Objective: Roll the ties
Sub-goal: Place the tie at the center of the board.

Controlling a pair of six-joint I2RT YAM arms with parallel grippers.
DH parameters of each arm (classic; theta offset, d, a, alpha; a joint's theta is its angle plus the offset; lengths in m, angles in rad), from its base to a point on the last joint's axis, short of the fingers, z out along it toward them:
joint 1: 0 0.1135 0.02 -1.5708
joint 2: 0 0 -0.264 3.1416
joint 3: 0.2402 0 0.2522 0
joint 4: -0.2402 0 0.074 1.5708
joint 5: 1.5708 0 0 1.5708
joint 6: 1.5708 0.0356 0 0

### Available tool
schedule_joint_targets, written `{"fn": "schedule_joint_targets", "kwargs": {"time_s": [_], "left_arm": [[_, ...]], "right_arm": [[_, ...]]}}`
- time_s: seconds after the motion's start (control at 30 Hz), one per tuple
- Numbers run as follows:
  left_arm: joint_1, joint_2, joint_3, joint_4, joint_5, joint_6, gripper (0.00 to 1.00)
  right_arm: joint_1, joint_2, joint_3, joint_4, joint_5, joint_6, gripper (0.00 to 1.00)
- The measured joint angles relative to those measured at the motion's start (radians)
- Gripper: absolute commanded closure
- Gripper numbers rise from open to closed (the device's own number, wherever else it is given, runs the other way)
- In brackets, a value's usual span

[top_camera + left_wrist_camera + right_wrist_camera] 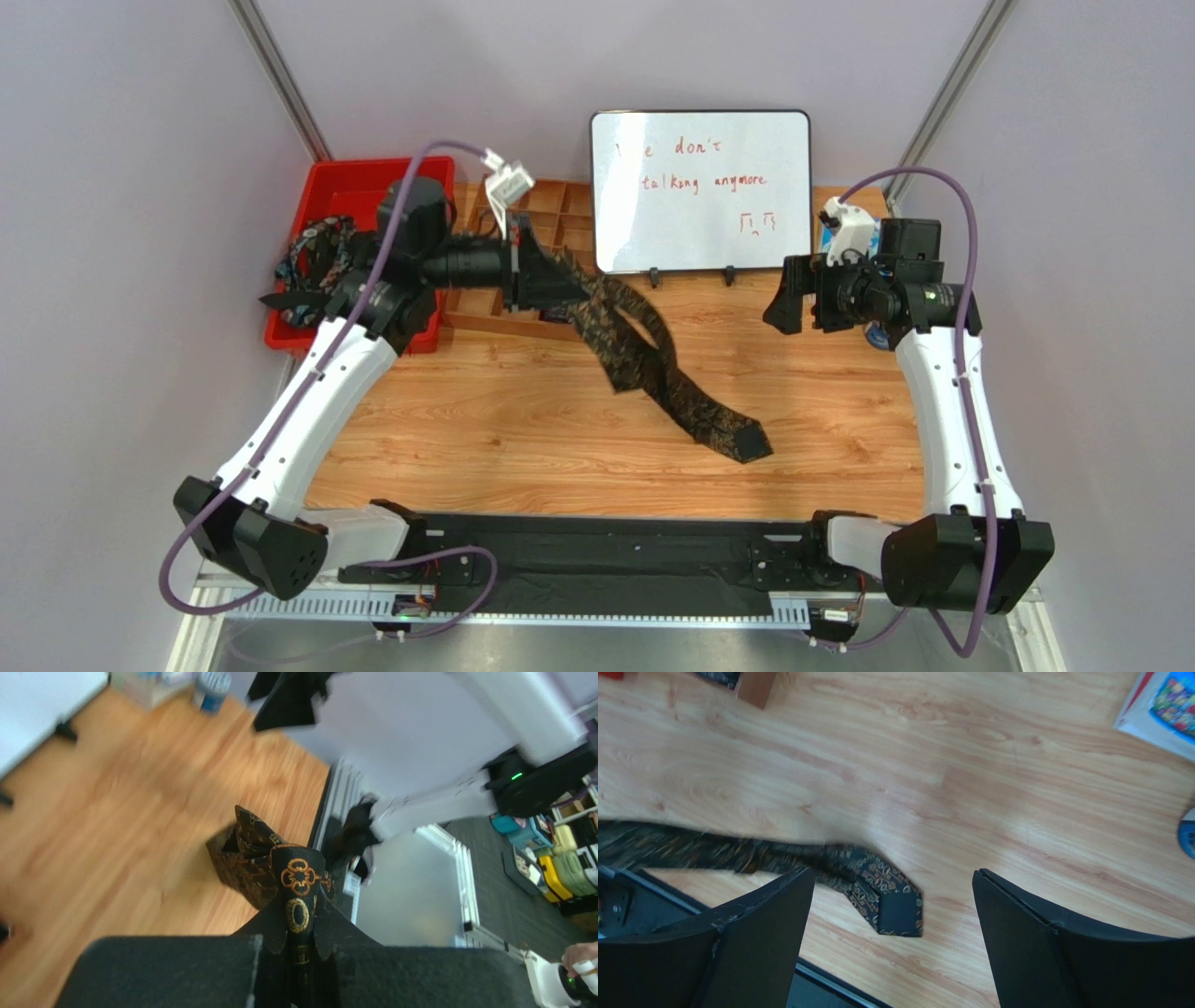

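A black tie (659,371) with a brown-gold pattern runs diagonally across the wooden table (491,434), its wide pointed end (751,445) lying toward the front right. My left gripper (540,280) is shut on the tie's upper part and holds it raised near the back. In the left wrist view the tie (298,882) is pinched between the pads of the gripper (298,966). My right gripper (786,301) hovers open at the right. Far below its spread fingers (759,938) lies the tie's wide end (889,899). A second, bluish-grey patterned tie (316,259) is bunched in the red bin (358,189).
A whiteboard (699,189) with red writing stands at the back centre. A wooden compartment tray (561,210) sits behind the left gripper. A small colourful box (849,231) is at the back right, seen also as a box corner (1162,707).
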State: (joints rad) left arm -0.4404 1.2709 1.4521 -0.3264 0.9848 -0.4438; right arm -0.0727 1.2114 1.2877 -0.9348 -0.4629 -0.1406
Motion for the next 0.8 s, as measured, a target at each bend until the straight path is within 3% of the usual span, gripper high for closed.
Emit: {"fn": "schedule_joint_targets", "kwargs": {"time_s": [0.1,0.2,0.37,0.47,0.57,0.6,0.67,0.73,0.77,0.8], "left_arm": [[0.07,-0.042,-0.227,-0.069,0.012,0.109,0.98],[0.133,-0.021,-0.346,-0.183,-0.014,0.257,0.94],[0.239,0.047,-0.433,-0.314,-0.057,0.476,0.93],[0.31,0.119,-0.435,-0.365,-0.062,0.579,0.85],[0.364,0.188,-0.435,-0.419,-0.063,0.668,0.68],[0.384,0.209,-0.435,-0.444,-0.063,0.698,0.52],[0.42,0.222,-0.435,-0.479,-0.061,0.75,0.33],[0.472,0.217,-0.432,-0.515,-0.053,0.791,0.22],[0.502,0.214,-0.428,-0.533,-0.053,0.815,0.04],[0.526,0.209,-0.42,-0.556,-0.054,0.84,0.01]], "right_arm": [[0.019,-0.005,-0.054,-0.005,-0.027,-0.054,0.15],[0.082,0.004,-0.121,-0.013,-0.026,-0.11,0.21],[0.245,0.081,-0.201,-0.008,0.025,-0.178,0.26],[0.323,0.132,-0.237,0.008,0.068,-0.193,0.26],[0.411,0.167,-0.262,0.043,0.132,-0.197,0.26],[0.444,0.176,-0.269,0.058,0.156,-0.198,0.26],[0.512,0.199,-0.279,0.095,0.203,-0.203,0.27],[0.561,0.23,-0.28,0.127,0.24,-0.209,0.3],[0.581,0.252,-0.28,0.143,0.257,-0.212,0.33],[0.596,0.277,-0.28,0.158,0.275,-0.215,0.39]]}}
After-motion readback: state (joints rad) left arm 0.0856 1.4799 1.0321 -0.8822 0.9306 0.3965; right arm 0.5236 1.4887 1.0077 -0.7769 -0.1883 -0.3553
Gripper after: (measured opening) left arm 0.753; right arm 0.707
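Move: Under the left hand, which holds the tie high, the bare table patch where the tie's near end is to be laid lies about 14 cm left, 5 cm ahead and 41 cm down; the wooden organizer is some 12 cm left and 29 cm ahead, the whiteboard 11 cm right and 32 cm ahead. From the empty right hand, the tie's dark tip lies about 7 cm back, 6 cm left and 22 cm below; the blue jar is roughly 12 cm right and 12 cm ahead. Sweeping down some 28 cm and then more to its left (17 cm in all), the left hand draws the tie's near end away from the right hand, tips its fingers about 30 degrees further down and opens them wide to let go low over the table. The right hand drops about 17 cm, going left and a little back towards the tie's dark tip, turning counter-clockwise until its partly narrowed fingers point nearly straight down. ##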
